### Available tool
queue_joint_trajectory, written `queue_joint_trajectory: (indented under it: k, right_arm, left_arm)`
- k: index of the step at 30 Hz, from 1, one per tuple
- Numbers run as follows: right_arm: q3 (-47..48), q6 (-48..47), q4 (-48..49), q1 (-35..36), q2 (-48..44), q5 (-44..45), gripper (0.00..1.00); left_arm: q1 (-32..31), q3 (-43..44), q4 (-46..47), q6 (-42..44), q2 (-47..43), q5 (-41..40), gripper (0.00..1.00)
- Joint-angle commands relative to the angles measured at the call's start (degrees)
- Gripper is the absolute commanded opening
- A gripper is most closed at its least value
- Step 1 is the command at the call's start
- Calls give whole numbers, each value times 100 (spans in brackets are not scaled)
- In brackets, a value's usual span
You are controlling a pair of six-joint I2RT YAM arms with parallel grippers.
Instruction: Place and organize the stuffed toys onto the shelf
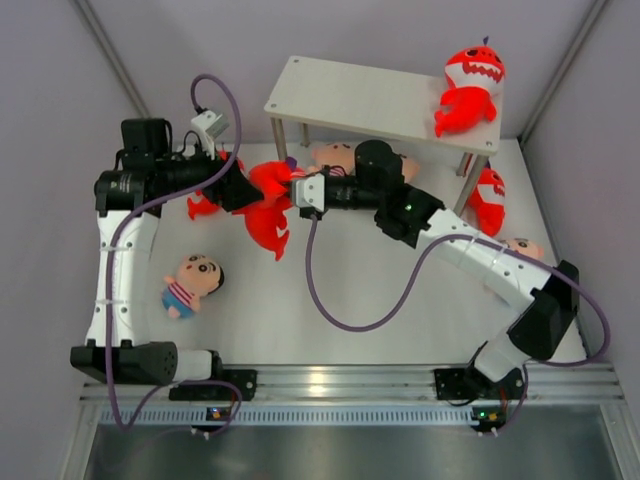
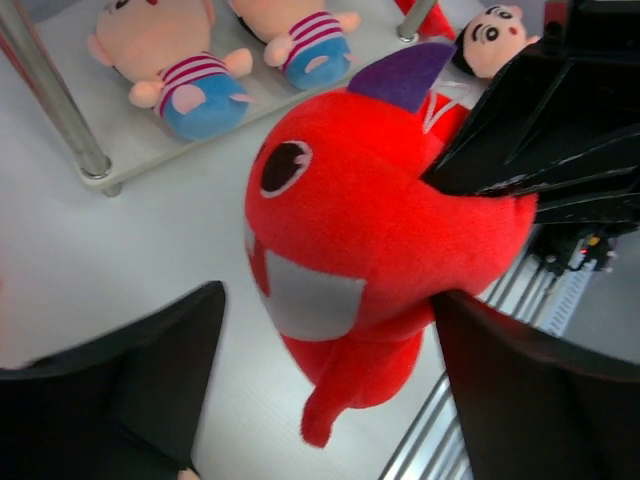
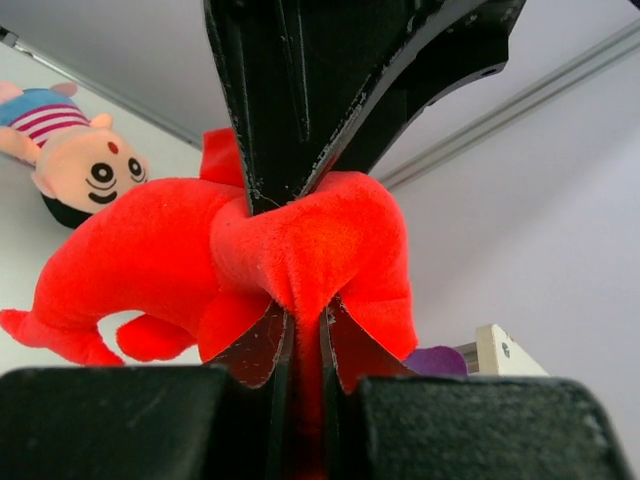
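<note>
A red shark plush [image 1: 268,210] hangs above the table in front of the shelf [image 1: 340,95]. My right gripper [image 1: 292,190] is shut on a fold of its fabric, seen pinched between the jaws in the right wrist view [image 3: 305,335]. My left gripper [image 1: 243,190] stands open around the same shark [image 2: 370,230], jaws wide on either side, the right finger [image 2: 540,390] touching its flank. Another red shark [image 1: 470,85] lies on the top board. Two boy dolls [image 2: 170,70] [image 2: 300,40] lie on the lower board. A boy doll [image 1: 193,283] lies on the table at the left.
A further red shark [image 1: 488,200] rests by the shelf's right legs, and a boy doll's head [image 1: 522,247] shows beside the right arm. A silver shelf leg [image 2: 55,100] stands close to the left gripper. Grey walls enclose the table on three sides.
</note>
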Motion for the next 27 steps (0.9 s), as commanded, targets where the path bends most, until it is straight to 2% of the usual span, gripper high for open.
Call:
queue_joint_trajectory:
  k: [1,2,4,6,7,8,9,10,11,12,13,14,15,17,18,21,25,27]
  right_arm:
    - [547,-123,498,201,274,-464,0]
    - [600,-87,516,201,344,-517,0]
    - [592,-8,805,210,380,-552,0]
    - [574,97,1155,210,450,-430,1]
    - [540,254,1366,218,520,-282,8]
    - [487,491,1708,210,555,-28,42]
    - [313,989,2051,210,573,784,59]
    - [189,1264,2759,253,556,1358,76]
    - [66,1510,3036,297,530,1946,96]
    - [-214,1782,3230,341,486,3110,99]
    - [-382,1768,3502,533,372,3661,100]
    - [-584,1654,3687,692,336,4110,100]
    - [-1029,1401,4002,876,319,4985,99]
    - [-1288,1189,4495,1552,476,5711,99]
    - [-1297,1170,4532,1755,590,6384,99]
    - [-1088,1344,4313,2248,1073,7092,99]
    - [-1060,1696,4216,2486,1294,7138,99]
    - [-851,1933,3867,2486,1390,7242,99]
  left_arm:
    - [-112,40,77,-176,81,922,69]
    - [-112,50,77,-229,125,905,53]
    - [-112,58,77,-413,204,834,13]
    - [-112,50,77,-667,327,651,5]
    - [-112,50,77,-799,354,389,0]
    - [-112,58,68,-974,406,169,0]
    - [-112,93,77,-1307,494,-60,0]
    - [-94,120,86,-1623,521,-697,0]
    - [-103,94,164,-1844,547,-1078,0]
    - [-103,41,261,-2264,486,-1543,0]
    - [-77,-81,384,-2451,434,-2339,0]
    - [-68,-126,594,-2627,381,-2748,0]
    - [-59,-161,709,-2916,285,-3030,0]
    - [-41,-231,911,-3242,179,-3723,0]
    - [-41,-232,1043,-3505,91,-3832,0]
    - [-41,-135,1070,-3884,47,-4008,0]
    - [-33,-310,1070,-4157,-15,-4035,0]
    - [-33,-354,1070,-4219,11,-4009,0]
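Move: Between the left hand's open fingers, its middle about 4 cm to their right and a little below, is the red shark toy. It is already pinched by the right hand, from which its middle lies some 3 cm left and 2 cm back. Some 27 cm below the left hand, another floor shark lies about 15 cm ahead and 13 cm left, and the floor doll about 7 cm back and 13 cm left. The left shelf doll sits some 16 cm ahead and 16 cm right, 25 cm down. Closing on the plush near its head, the left hand takes the shark and swings it about 7 cm forward and 7 cm left, dipping some 5 cm before rising slightly, while turning roughly 50 degrees counter-clockwise. The right fingers open and let go; that hand slips forward about 6 cm, then swings back, left and down, turning clockwise to face the tail with open fingers. ##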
